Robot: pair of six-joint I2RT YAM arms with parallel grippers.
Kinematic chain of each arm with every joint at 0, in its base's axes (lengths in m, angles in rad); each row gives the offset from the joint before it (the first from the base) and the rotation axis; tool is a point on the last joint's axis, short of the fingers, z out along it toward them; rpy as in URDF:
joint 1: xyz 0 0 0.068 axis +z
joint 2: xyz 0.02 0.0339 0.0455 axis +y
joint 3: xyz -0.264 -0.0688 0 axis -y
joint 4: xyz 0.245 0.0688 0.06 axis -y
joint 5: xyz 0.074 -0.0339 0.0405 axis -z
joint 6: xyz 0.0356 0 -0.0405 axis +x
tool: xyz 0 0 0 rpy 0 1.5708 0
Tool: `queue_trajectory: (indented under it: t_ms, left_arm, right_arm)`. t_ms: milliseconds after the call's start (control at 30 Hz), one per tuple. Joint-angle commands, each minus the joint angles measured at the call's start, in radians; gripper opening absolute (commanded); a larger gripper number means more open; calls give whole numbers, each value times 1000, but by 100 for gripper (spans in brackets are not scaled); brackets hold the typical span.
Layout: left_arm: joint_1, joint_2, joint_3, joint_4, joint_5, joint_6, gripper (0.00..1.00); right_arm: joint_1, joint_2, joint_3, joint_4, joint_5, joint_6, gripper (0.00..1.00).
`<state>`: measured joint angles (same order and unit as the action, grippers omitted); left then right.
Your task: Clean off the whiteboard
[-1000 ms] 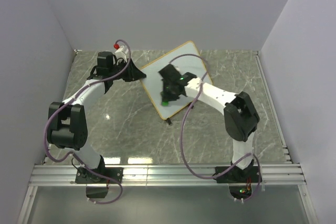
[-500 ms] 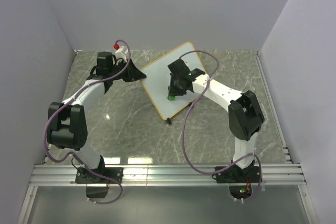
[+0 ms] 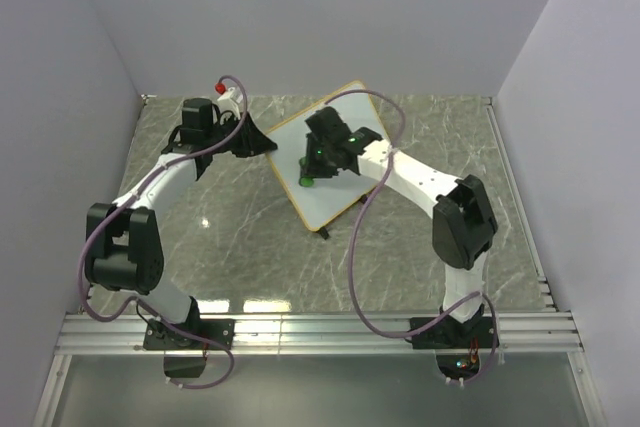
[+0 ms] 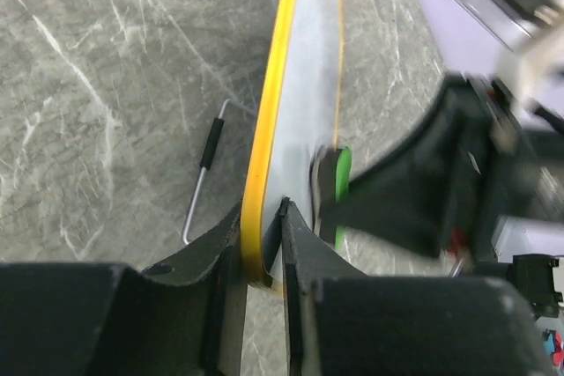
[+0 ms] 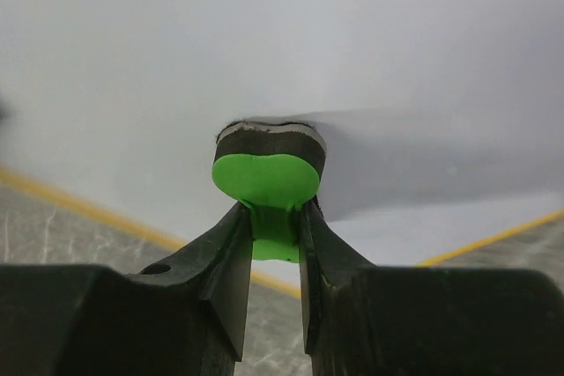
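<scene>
The whiteboard point(image 3: 335, 187) is white with a tan-orange rim and lies tilted on the marble table; no red marks show on it. My left gripper point(image 3: 262, 144) is shut on the whiteboard's left corner, its rim point(image 4: 264, 156) pinched between the jaws. My right gripper point(image 3: 308, 173) is shut on the green eraser point(image 5: 267, 180), whose dark felt pad presses on the board's white face point(image 5: 264, 50). The eraser also shows in the left wrist view point(image 4: 340, 184), edge-on against the board.
A thin black-and-metal board foot point(image 4: 204, 173) lies on the marble under the board's left side. Another black foot point(image 3: 322, 232) sticks out at the board's near corner. Grey walls enclose the table on three sides.
My right gripper has carried the eraser a little way across the board, slightly right, then left. The left gripper has stayed on the corner.
</scene>
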<state>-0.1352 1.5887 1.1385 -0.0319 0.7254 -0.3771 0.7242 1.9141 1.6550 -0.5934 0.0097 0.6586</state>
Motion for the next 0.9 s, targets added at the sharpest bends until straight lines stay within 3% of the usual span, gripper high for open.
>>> queue_trajectory:
  t_ms: [0, 333, 733, 867]
  left_arm:
    - [14, -87, 1, -6, -40, 83, 0]
    - [31, -166, -3, -82, -40, 90, 0]
    - [31, -371, -244, -42, -191, 69, 0]
    - [31, -401, -256, -56, -219, 73, 0]
  right_arm:
    - [-91, -116, -107, 24, 19, 26, 0]
    - [-206, -273, -308, 55, 44, -11, 0]
    - [-301, -378, -411, 70, 10, -30, 0]
    - [-322, -408, -440, 64, 4, -48, 0]
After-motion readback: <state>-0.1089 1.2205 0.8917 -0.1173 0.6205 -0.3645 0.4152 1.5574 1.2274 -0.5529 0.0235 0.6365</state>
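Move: My right fingers already hold the eraser, its pad close against the whiteboard. The whiteboard's right-hand corner lies about 20 cm to the right and 3 cm ahead, some 10 cm lower; the right black clip is about 13 cm right and 5 cm back, the left clip 4 cm right and 12 cm back, both roughly 11 cm lower. From my left hand, which grips the upper left corner, the whiteboard's middle is about 13 cm right, 3 cm back and 7 cm lower. I sweep the held eraser about 17 cm to the right across the lower part of the whiteboard to its right-hand edge, fast at first and then slower, swinging the wrist clockwise; by the end the pad is clear of the surface. My left hand keeps its grip on the corner, lifts slightly, then draws it some 7 cm back and a little left. ##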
